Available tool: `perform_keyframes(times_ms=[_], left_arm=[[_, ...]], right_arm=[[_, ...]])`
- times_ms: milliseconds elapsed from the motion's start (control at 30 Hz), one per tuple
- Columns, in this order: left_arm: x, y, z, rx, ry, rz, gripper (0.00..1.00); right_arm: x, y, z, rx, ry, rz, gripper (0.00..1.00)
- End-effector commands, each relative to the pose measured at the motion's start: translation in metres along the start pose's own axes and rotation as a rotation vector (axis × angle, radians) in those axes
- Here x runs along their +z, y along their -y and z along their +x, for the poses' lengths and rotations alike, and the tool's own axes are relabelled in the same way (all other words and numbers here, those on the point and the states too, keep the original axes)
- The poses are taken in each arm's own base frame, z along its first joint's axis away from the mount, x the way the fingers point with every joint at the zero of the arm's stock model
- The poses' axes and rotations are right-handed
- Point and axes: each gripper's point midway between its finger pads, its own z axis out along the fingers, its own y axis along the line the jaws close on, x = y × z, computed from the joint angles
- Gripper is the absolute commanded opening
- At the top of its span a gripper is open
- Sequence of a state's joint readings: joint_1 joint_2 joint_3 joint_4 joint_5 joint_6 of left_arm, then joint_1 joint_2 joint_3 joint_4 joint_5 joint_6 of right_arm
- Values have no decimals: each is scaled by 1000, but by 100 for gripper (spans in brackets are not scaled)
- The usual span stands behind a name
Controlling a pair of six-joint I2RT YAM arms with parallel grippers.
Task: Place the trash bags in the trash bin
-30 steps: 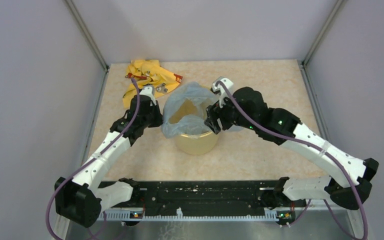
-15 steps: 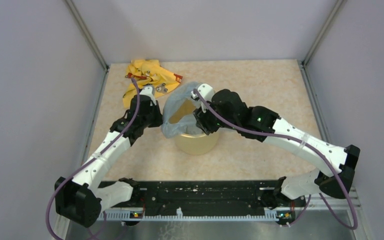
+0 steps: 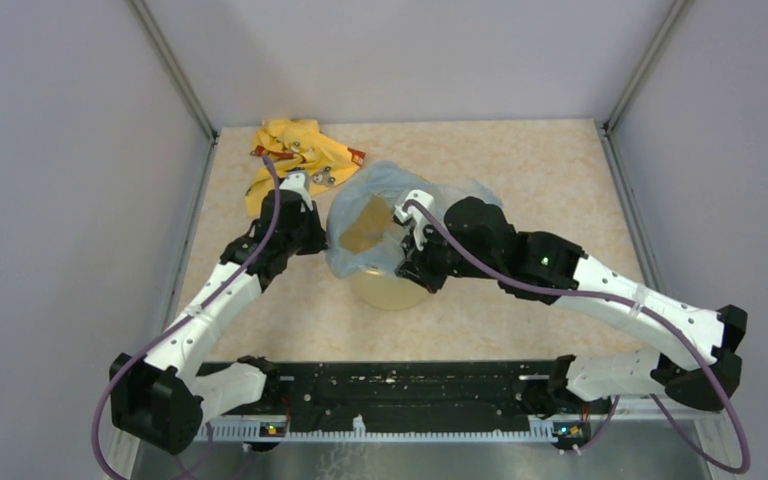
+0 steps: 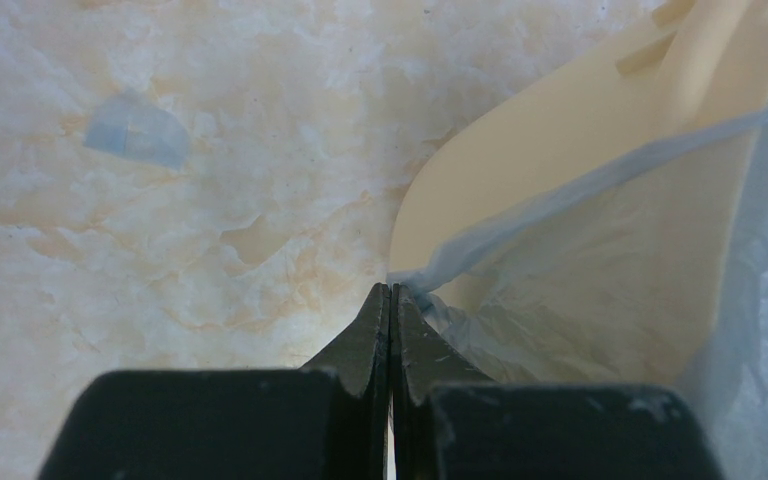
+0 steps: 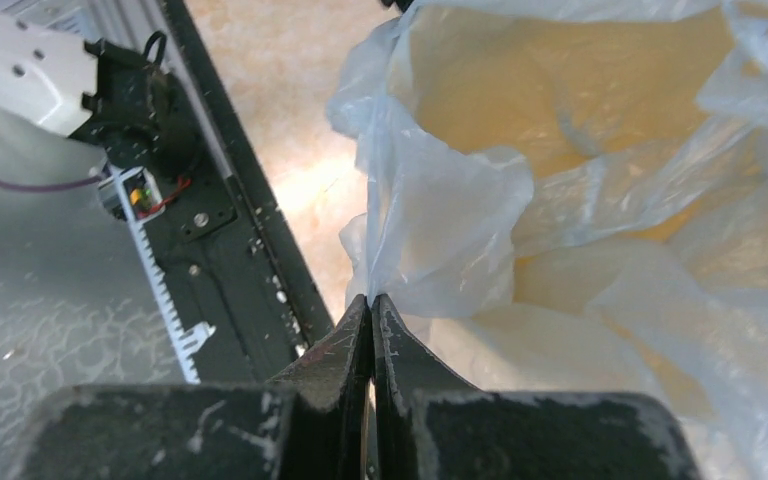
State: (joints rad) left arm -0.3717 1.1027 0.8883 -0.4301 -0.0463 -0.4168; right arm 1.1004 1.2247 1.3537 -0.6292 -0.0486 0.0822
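Observation:
The pale yellow trash bin stands mid-table with the thin blue-grey trash bag draped open over its mouth. At the bin's left side my left gripper is shut on the bag's edge. In the left wrist view the pinch shows a taut strip of film running across the bin's outer wall. My right gripper is over the bin's near rim, shut on a fold of the bag, with its tips pressed together on the film.
A crumpled yellow cloth with red and grey marks lies at the back left corner. A small scrap of blue film lies on the table. The black base rail runs along the near edge. Grey walls enclose three sides.
My right arm swung from the bin's right rim across to its near side, and its jaws closed on the bag. The bag shifted and spread. The left arm stayed put.

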Motion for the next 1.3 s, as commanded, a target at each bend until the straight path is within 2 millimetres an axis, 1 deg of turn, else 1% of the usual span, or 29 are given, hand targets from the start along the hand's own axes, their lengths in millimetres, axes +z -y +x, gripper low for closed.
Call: perform_keyframes(times_ms=[0, 100, 167, 267, 433, 533, 633, 733, 900, 967, 1167, 1267], left_arm=[[-1, 2, -18, -1, 48, -8, 0], [2, 0, -17, -2, 41, -19, 0], [5, 0, -16, -7, 33, -24, 0], [10, -1, -15, -13, 21, -34, 0], [15, -4, -16, -9, 15, -53, 0], [18, -5, -18, -4, 17, -63, 0], [21, -6, -23, 0, 21, -78, 0], [26, -9, -29, 5, 21, -96, 0], [30, -17, -46, 9, 34, -126, 0], [30, -19, -47, 13, 31, -132, 0], [36, -42, -37, 4, -6, -186, 0], [31, -48, -43, -4, 9, -193, 0]], right_arm=[[-8, -22, 14, 28, 6, -114, 0], [0, -23, 38, 47, -42, -124, 0], [7, -17, 50, 54, -61, -91, 0], [14, -5, 62, 58, -80, -29, 0], [16, 7, 67, 58, -106, 40, 0], [12, 8, 65, 52, -115, 49, 5], [8, 16, 65, 40, -114, 94, 6], [9, 21, 76, 35, -148, 113, 5], [10, 26, 93, 38, -186, 140, 4], [10, 27, 97, 41, -196, 148, 3], [9, 32, 105, 49, -205, 177, 0], [9, 33, 109, 51, -215, 185, 0]])
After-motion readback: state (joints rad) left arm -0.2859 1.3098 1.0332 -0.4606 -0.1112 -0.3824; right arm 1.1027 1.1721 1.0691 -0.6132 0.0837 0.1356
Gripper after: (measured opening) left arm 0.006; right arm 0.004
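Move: The right hand already pinches the near edge of the blue trash bag; the trash bin's middle lies about 17 cm ahead of it, 4 cm to its left and 19 cm lower. The left hand still holds the bag's left edge beside the bin, whose middle is some 5 cm ahead, 14 cm to its right and 7 cm below. The yellow cloth lies roughly 25 cm ahead of the left hand, 4 cm to its left and 17 cm down. Down about 10 cm, the first part fast and slightly back, the right hand draws the pinched near edge of the bag down outside the bin's near rim, drifting some 4 cm right as its fingers tip further down. The left hand keeps its pinch, dips a little, then carries its edge about 5 cm forward along the bin's left side and finally 3 cm left, away from the bin. ##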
